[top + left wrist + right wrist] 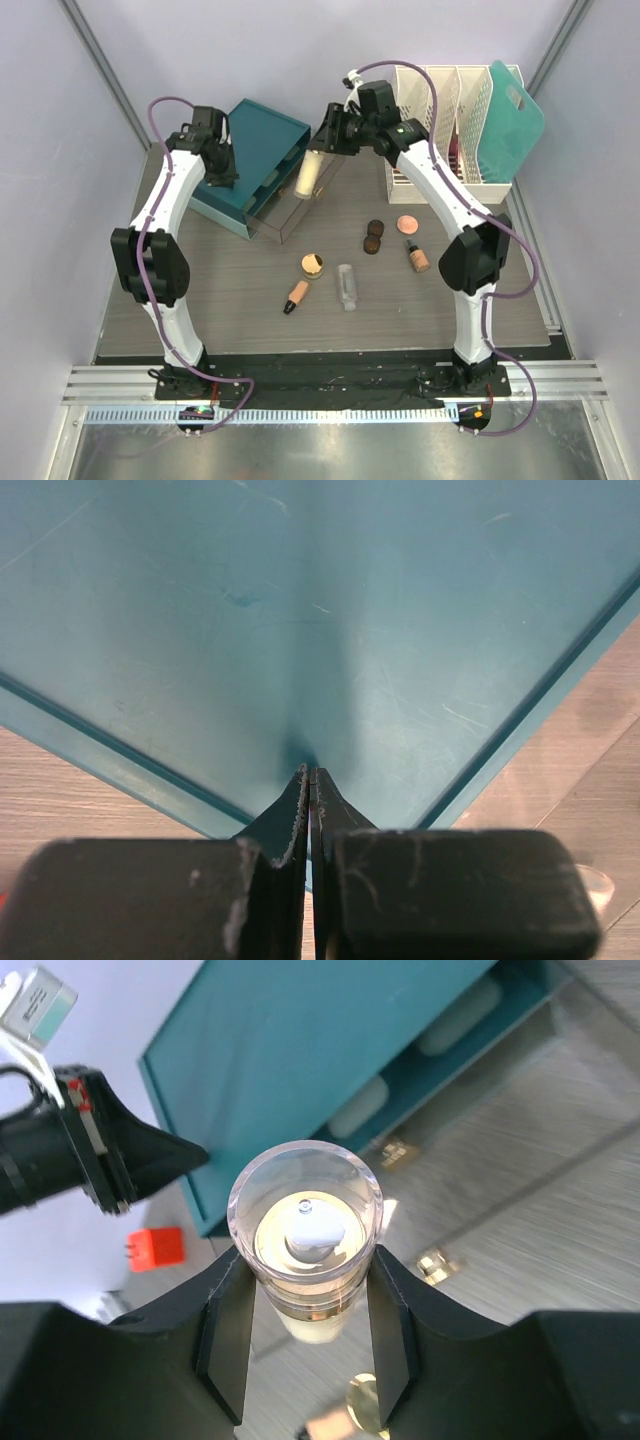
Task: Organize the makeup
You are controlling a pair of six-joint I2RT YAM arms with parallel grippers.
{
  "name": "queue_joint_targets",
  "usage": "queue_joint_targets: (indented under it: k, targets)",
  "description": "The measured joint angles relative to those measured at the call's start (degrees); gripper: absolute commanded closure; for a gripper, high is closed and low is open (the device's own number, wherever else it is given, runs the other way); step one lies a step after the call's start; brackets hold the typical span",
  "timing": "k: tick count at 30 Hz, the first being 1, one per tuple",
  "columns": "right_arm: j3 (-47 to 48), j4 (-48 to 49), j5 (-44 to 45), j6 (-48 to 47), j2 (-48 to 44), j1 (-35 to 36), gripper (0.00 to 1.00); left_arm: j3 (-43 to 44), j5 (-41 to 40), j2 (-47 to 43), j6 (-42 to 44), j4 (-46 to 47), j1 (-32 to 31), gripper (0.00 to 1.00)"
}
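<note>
My right gripper [322,150] [306,1265] is shut on a cream bottle [309,176] [305,1222] with a clear cap, which hangs over the open clear drawer [283,217] of the teal drawer box [255,150]. My left gripper [223,172] [311,774] is shut with nothing in it, its tips pressed on the box's teal top [300,610]. More makeup lies on the table: two dark-brown jars [373,236], a peach compact [406,223], a tan bottle with a black cap [417,256], a clear bottle [346,286], a tan round pot [313,265] and a tan tube [295,296].
A white slotted rack [440,105] stands at the back right with a teal board [512,120] leaning in it. In the right wrist view pale items [360,1110] lie in the teal box's compartment, and gold knobs [436,1265] show on the drawer below.
</note>
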Motion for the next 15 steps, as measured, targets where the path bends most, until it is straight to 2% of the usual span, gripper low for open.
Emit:
queue_joint_targets:
  k: [5, 10, 13, 15]
  targets:
    - [0.79, 7.67, -5.97, 7.74, 8.04, -0.48, 0.99, 1.16, -0.81, 0.76, 0.35, -0.55, 0.0, 1.0]
    - [3.89, 11.47, -8.28, 13.49, 16.76, -0.48, 0.99, 2.03, -1.57, 1.38, 1.27, -1.01, 0.0, 1.0]
    - [6.32, 12.33, -9.07, 16.92, 20.37, -0.48, 0.93, 2.6, -2.14, 1.64, 1.46, -1.46, 0.0, 1.0]
    - [7.28, 13.0, -9.33, 18.91, 21.38, -0.5, 0.76, 3.1, -2.47, 1.97, 1.55, -1.88, 0.0, 1.0]
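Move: The cream bottle is already held by its cap in the right hand. The clear open drawer it is taken to has its middle about 6 cm to this hand's left, roughly level fore and aft, and 17 cm below. The teal box stands about 18 cm left and 3 ahead; on the table, the round jar is some 17 cm back and 2 left, the brown pots 9 back and 15 right. From the left hand the drawer is about 17 cm right, 2 ahead and 6 lower. Downward about 10 cm, and at the same time some 6 cm left and nearly as far forward, the right hand brings the bottle down towards the open drawer alongside the teal box, slowing at the end. Its wrist rolls about 20 degrees, swinging the bottle's base back and left along the drawer's length, with the grip on the cap kept. The left hand stays with shut fingertips on the box top. ##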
